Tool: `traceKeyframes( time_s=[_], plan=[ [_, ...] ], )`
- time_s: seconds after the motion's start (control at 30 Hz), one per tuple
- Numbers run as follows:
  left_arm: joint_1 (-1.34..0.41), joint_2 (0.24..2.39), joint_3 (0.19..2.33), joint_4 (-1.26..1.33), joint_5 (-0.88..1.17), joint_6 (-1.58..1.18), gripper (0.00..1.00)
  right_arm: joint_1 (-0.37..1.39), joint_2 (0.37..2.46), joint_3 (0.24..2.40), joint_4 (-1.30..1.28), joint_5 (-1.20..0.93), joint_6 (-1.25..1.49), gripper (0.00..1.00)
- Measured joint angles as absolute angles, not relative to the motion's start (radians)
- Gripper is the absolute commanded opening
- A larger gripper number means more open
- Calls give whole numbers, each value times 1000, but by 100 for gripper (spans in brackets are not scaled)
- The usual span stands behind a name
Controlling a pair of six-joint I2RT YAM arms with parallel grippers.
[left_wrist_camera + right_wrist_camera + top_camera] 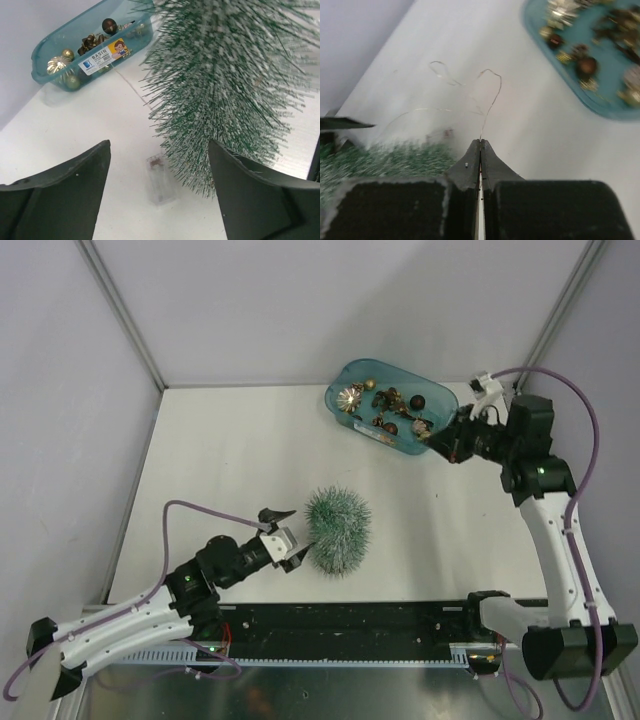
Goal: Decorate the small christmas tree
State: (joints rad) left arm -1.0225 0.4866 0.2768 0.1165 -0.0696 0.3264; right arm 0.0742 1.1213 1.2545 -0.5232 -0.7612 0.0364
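The small christmas tree (338, 531), frosted bluish-green and bristly, lies near the middle of the table. It fills the upper right of the left wrist view (225, 85) and shows blurred in the right wrist view (385, 160). My left gripper (295, 537) is open and empty just left of the tree, and its right finger touches the bristles (159, 145). My right gripper (437, 448) is beside the ornament tray. It is shut on a thin light wire (492, 95), which runs in loops towards the tree (480, 142).
A teal plastic tray (392, 442) holding several gold and brown ornaments stands at the back right, also in both wrist views (52, 75) (592, 102). A small clear plastic box (161, 181) lies on the table by the tree, with the wire (131, 85) leading from it.
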Motion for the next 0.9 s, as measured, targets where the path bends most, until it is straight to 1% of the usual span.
traceKeyframes(
  time_s=[0.03,0.1,0.2,0.37,0.47,0.6,0.8,0.9],
  plan=[
    [-1019,483,277,118,-71,324,95,58,1092,1231,-530,-704,62,0],
    [-1013,469,278,117,-73,323,98,34,1040,1172,-550,-594,107,0],
    [-1008,436,290,103,-74,321,99,12,952,1056,-636,-399,174,0],
    [-1007,343,318,56,-56,325,100,11,799,965,-810,-224,237,0],
    [-1007,299,338,26,-29,326,100,18,681,971,-884,-228,285,0],
    [-1007,303,385,-33,13,332,100,33,551,1013,-1001,-294,334,0],
    [-1007,332,487,-121,105,353,100,25,416,1021,-1237,-381,348,0],
    [-1007,350,513,-140,157,361,100,16,372,1021,-1297,-435,348,0]
  ],
)
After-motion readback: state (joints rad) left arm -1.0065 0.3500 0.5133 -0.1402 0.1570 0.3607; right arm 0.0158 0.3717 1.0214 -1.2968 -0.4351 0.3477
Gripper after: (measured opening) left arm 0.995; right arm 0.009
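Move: The standing christmas tree lies roughly 19 cm to the left of the right hand and 11 cm back, its middle some 18 cm lower; those fingers already hold a thin wire. The ornament bin is about 22 cm ahead of the right hand, nearly in line with it and about 30 cm lower. From the left hand, the tree is some 9 cm to the right and 2 cm ahead, its middle a little lower. Right hand, still pinching the wire, swings 20 cm back past the tree and down; left opens wide, rising. ##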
